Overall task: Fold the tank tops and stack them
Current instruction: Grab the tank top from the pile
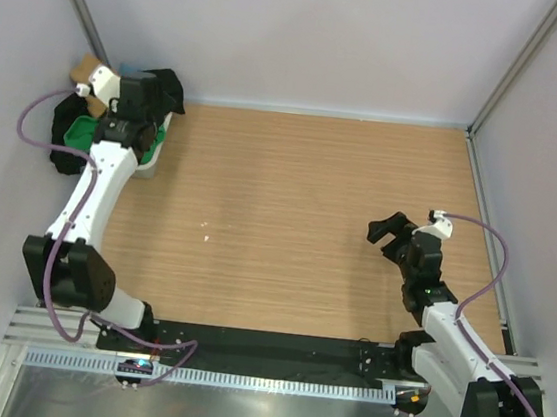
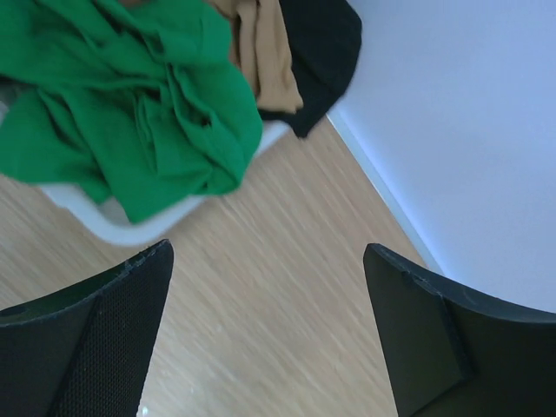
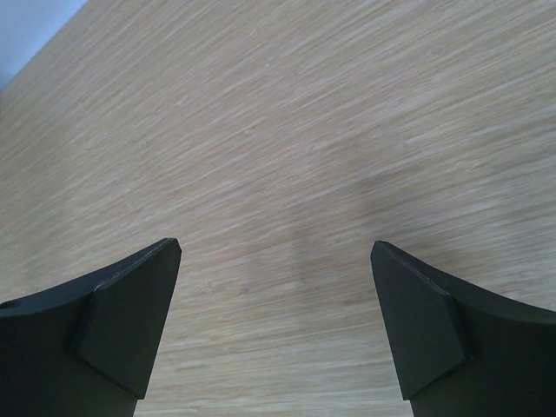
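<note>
A bright green tank top point(image 2: 130, 104) lies crumpled in a white basket point(image 2: 104, 221) at the table's back left corner, and it spills over the rim. The tan tank top point(image 2: 261, 52) is bunched behind it; from above the tan cloth point(image 1: 89, 73) shows at the corner and green cloth point(image 1: 86, 132) shows beside my left arm. My left gripper point(image 2: 269, 252) is open just short of the basket, with only bare wood between its fingers. From above, the left gripper point(image 1: 137, 104) hangs over the basket. My right gripper point(image 1: 389, 229) is open over the right side of the table, empty point(image 3: 276, 248).
Black garments point(image 2: 321, 43) share the basket point(image 1: 147, 165) and hang over its edges, one near the back wall point(image 1: 167, 85). Walls close in the wooden table point(image 1: 297, 221) at the back, left and right. The arm bases sit on a black rail at the near edge.
</note>
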You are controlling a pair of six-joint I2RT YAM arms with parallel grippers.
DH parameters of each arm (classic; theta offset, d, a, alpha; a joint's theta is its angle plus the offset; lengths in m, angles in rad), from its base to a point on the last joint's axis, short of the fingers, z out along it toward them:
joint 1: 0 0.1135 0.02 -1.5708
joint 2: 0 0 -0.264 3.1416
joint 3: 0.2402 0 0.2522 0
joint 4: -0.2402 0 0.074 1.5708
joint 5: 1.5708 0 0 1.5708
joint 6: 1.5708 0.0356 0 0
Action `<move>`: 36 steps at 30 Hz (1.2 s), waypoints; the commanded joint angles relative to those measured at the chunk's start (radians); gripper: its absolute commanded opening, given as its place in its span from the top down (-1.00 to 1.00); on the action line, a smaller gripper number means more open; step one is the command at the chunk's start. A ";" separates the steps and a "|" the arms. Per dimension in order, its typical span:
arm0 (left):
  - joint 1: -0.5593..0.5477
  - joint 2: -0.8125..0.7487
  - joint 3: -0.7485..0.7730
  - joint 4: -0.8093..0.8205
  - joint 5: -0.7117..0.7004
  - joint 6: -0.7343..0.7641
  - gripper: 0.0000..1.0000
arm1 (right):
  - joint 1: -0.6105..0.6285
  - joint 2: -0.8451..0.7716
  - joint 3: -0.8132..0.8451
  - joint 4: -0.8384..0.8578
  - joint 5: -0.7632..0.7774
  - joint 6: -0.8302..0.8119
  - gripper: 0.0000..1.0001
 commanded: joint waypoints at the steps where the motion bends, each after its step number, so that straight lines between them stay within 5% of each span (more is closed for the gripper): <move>1: 0.053 0.134 0.134 -0.139 -0.137 0.057 -0.82 | 0.003 0.018 0.019 0.062 -0.036 -0.018 -0.96; 15: 0.070 0.600 0.619 -0.288 -0.279 0.201 -0.78 | 0.004 0.002 0.007 0.078 -0.047 -0.021 -0.97; 18: 0.102 0.628 0.622 -0.252 -0.285 0.234 -0.29 | 0.004 0.004 0.008 0.078 -0.049 -0.021 -0.97; 23: 0.145 0.668 0.611 -0.291 -0.185 0.171 -0.09 | 0.003 0.007 0.011 0.077 -0.049 -0.021 -0.98; 26: 0.163 0.674 0.594 -0.283 -0.105 0.180 0.41 | 0.004 0.004 0.010 0.075 -0.049 -0.020 -0.97; 27: 0.163 0.670 0.590 -0.278 -0.099 0.186 0.93 | 0.004 0.004 0.010 0.075 -0.049 -0.020 -0.98; 36: 0.094 0.345 0.425 -0.119 -0.208 0.175 1.00 | 0.004 0.016 0.010 0.086 -0.061 -0.018 -0.97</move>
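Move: The green tank top, on top of the pile in the white bin, has its middle about 8 cm ahead of the left hand, 12 cm to its left and 13 cm below. The tan top lies about 16 cm ahead and 9 cm left of that hand; the dark top at the bin's far right is about 20 cm ahead and 6 cm left, both some 14 cm below. From the right hand the green top is roughly 60 cm left, 17 cm ahead and 5 cm higher. The green tank top is caught near its right-hand edge: the wide-open left hand swings about 9 cm forward and 10 cm left over the bin while sinking some 12 cm, fingers tipping down about 25 degrees. The fingers shut fully during the last of the descent, pinching the cloth, then the hand starts up and slightly back. ##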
